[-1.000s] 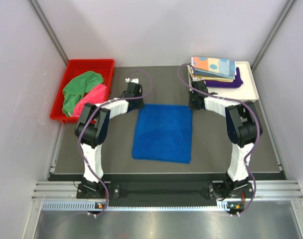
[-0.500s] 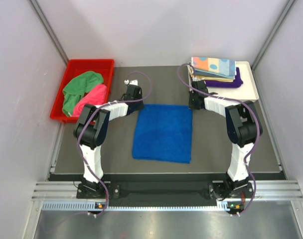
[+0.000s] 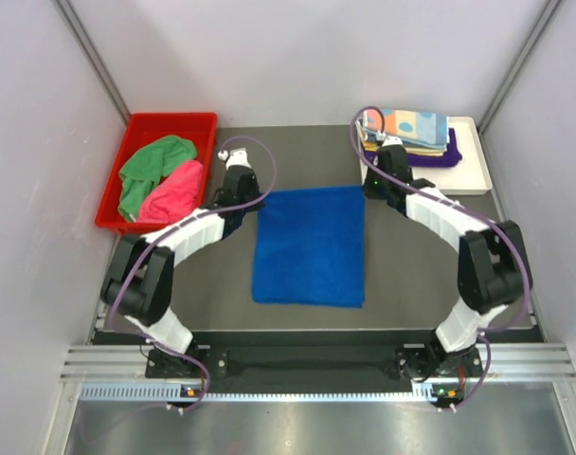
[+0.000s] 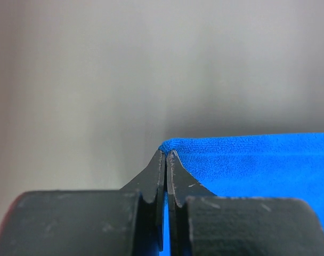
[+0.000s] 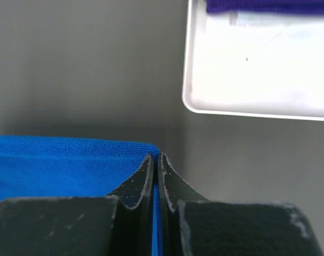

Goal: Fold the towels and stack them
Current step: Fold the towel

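A royal blue towel lies spread on the dark mat in the middle of the top view. My left gripper is shut on its far left corner, blue terry pinched between the black fingers. My right gripper is shut on the far right corner of the same blue towel. The far edge is raised off the mat between both grippers. A folded stack of towels, orange-pink with teal dots on top and purple below, sits on the white tray.
A red bin at the back left holds a green towel and a pink towel. The white tray's corner lies just beyond my right gripper. Grey walls close in both sides.
The left gripper closed on the blue towel's far left corner. Both arms then stretched farther from their bases, and the towel's far edge has lifted and moved toward the back.
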Tool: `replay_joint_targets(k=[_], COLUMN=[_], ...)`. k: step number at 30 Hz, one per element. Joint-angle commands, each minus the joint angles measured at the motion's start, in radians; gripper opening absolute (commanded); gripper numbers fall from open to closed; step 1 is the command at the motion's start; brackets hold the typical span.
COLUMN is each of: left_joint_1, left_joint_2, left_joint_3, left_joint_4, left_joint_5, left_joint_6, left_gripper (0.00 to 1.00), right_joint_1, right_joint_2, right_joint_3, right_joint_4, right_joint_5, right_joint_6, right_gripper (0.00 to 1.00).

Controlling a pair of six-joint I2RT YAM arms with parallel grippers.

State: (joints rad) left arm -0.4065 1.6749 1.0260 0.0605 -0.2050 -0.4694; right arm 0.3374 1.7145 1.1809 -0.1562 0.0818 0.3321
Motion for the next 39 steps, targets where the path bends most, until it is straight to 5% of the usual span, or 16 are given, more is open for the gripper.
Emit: replay_joint_targets(k=[1, 7, 15, 39], left_joint_1=[-0.020, -0.054, -0.054, 0.000], left_joint_2=[-0.119, -0.253, -0.270, 0.117], left_joint_3=[-0.046, -0.081, -0.063, 0.160], left_joint_4=[0.071, 0.073, 0.090, 0.266], left_joint_5=[-0.071, -0.116, -0.151, -0.149], left_joint_6=[0.025, 0.055, 0.095, 0.219], left_gripper=[0.00, 0.00, 0.00, 0.00], right_joint_1=[0.021, 0.040, 0.040, -0.043], right_joint_2=[-0.142, -0.280, -0.268, 0.069], right_joint_3=[-0.033, -0.069, -0.046, 0.166], right_joint_4=[0.057, 0.040, 0.040, 0.193], right_joint_5=[0.027, 0.036, 0.067, 0.004], right_joint_6=[-0.019, -0.030, -0.056, -0.079], right_gripper=[0.00, 0.00, 0.00, 0.00])
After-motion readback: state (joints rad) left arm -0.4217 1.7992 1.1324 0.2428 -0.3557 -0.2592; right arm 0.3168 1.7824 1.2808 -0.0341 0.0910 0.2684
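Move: I hold the blue towel by its far corners, one in each closed gripper; its middle is about 15 cm back and 6 below my hands, 12 right of my left hand and 12 left of my right. The bare table I carry it over lies about 5 cm ahead and 9 below each hand. The red bin is some 15 cm ahead and 25 left of my left hand; the white tray is about 17 ahead and 15 right of my right. With both fingertip pairs still pinching the corners, I swing the blue towel up about 9 cm while easing 2 cm or so back, then sweep both hands forward some 7 cm and down about 6, away from my base, ending still raised. The fingers tip up roughly 10 degrees overall, and my left wrist also rolls its left side up. ##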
